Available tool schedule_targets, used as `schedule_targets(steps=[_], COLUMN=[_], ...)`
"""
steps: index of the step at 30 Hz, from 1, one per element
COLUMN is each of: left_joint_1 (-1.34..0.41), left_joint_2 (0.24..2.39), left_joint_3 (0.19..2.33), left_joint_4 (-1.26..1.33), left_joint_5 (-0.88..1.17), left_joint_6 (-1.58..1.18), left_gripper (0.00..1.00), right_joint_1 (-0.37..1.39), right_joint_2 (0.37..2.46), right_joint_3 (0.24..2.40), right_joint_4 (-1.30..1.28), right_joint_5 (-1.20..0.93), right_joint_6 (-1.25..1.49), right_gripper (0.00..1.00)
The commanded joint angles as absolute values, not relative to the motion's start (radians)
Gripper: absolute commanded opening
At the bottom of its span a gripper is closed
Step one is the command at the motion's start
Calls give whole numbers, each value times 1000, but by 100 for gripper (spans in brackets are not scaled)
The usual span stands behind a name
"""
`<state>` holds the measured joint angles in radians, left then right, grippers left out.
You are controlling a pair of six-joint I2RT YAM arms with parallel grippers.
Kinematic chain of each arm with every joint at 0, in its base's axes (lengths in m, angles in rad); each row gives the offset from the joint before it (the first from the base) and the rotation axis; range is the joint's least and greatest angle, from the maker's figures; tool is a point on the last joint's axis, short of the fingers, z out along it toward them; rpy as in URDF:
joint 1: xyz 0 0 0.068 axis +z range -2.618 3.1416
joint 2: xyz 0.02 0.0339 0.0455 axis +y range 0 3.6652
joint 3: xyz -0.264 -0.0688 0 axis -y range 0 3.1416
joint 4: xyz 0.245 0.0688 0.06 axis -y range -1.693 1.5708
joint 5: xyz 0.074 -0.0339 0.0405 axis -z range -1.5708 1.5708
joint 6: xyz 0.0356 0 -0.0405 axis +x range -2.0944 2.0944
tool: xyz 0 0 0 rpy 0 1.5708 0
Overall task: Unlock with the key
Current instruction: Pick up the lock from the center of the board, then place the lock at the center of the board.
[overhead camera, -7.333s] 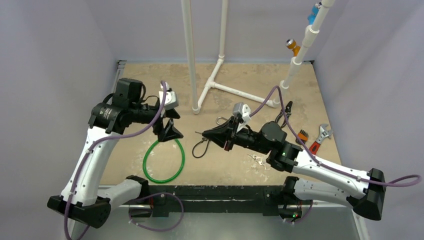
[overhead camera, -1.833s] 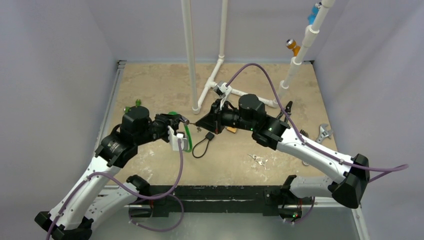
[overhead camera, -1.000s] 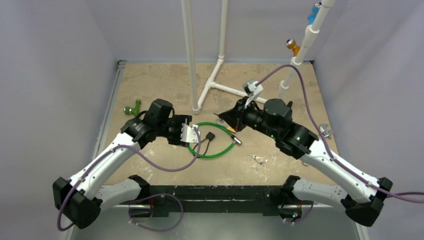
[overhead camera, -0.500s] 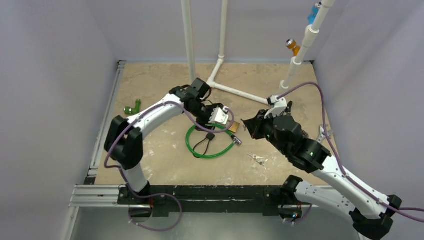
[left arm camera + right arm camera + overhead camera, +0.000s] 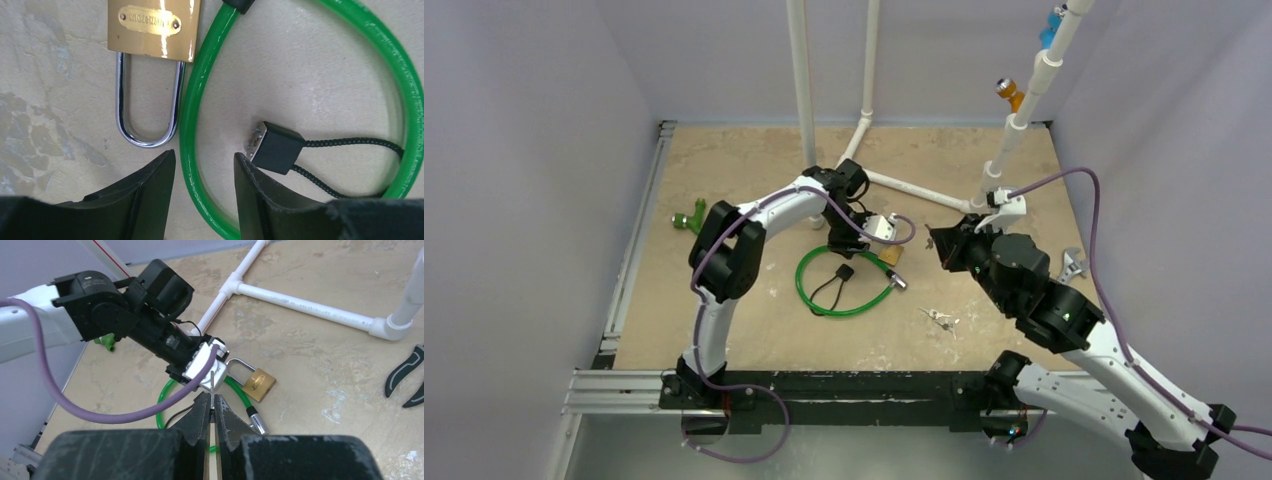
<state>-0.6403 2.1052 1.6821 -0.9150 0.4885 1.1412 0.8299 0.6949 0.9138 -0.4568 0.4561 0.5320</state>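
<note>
The brass padlock (image 5: 152,25) lies flat on the table, its steel shackle (image 5: 147,100) toward my left gripper (image 5: 204,157). That gripper hangs low over the table, open, its two fingers either side of the green cable (image 5: 197,125) without touching it. A black fob (image 5: 277,147) on a cord lies just in front of them. From above, the left gripper (image 5: 864,248) sits beside the padlock (image 5: 890,256). My right gripper (image 5: 212,402) is shut on the key (image 5: 212,382), whose thin silver blade sticks out forward. It is held off to the right of the padlock (image 5: 260,385), apart from it.
A white PVC pipe frame (image 5: 904,187) stands at the back, with upright pipes. Loose keys (image 5: 939,319) lie near the front. A wrench (image 5: 1072,265) is at the right, black pliers (image 5: 407,372) near the pipe foot, and a green fitting (image 5: 690,217) at the left.
My left arm has swung right and stretched out until its gripper is over the padlock's shackle and the green cable. My right gripper has drawn back to the right with the key.
</note>
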Motion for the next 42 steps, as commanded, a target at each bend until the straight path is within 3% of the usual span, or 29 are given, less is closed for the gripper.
schedule_targets(steps=[1,10,12,15,16,27,35,42], left_joint_1=[-644,-677,-682,-687,-686,-657,-627,-625], left_joint_2=[2148,2192,2205,2213,2204,1855,1527,1515], left_joint_3=[1738,1723,1723,1724,1720,1622,1305,1150], left_joint_4=[-920,-862,-853,-841,-834,-801,-926,-878], left_joint_5=[414,315,308,293,287,265,246,181], left_joint_6=[1129,1117,1110,1094,1089,947,917,921], left_gripper=[45,39,30,4,0,0,0,0], right_joint_1=[822,816,815,815,815,815,815,815], right_joint_2=[699,685,675,659,656,641,623,626], right_joint_3=[971,998,1001,1006,1008,1015,1015,1017], right_joint_4=[-433,-460,-471,-482,-485,-479,-485,-481], right_joint_5=[498,516,519,525,527,538,525,517], right_joint_6=[515,528,533,537,537,508,506,512], right_gripper=[0,0,0,0,0,0,0,0])
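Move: Just below the left fingertips, about 3 cm down and 1 cm ahead and to the left, runs the forward stretch of the green hose ring. The padlock lies some 8 cm to this hand's right, level with it, beside the hose. The black cable lock's head is about 5 cm back, and the hose's metal end 12 cm right and 7 cm back. From the right hand, that hose stretch is roughly 11 cm ahead, 15 cm left and 28 cm below. Sinking about 3 cm onto the hose's forward stretch, the left hand shuts its half-open fingers and pinches it, then lifts roughly 15 cm while swinging back and left, away from the padlock, and sinks 5 cm again still gripping, having turned some 15 degrees counter-clockwise. The right hand keeps the key pinched and eases up 4 cm and to the right. ##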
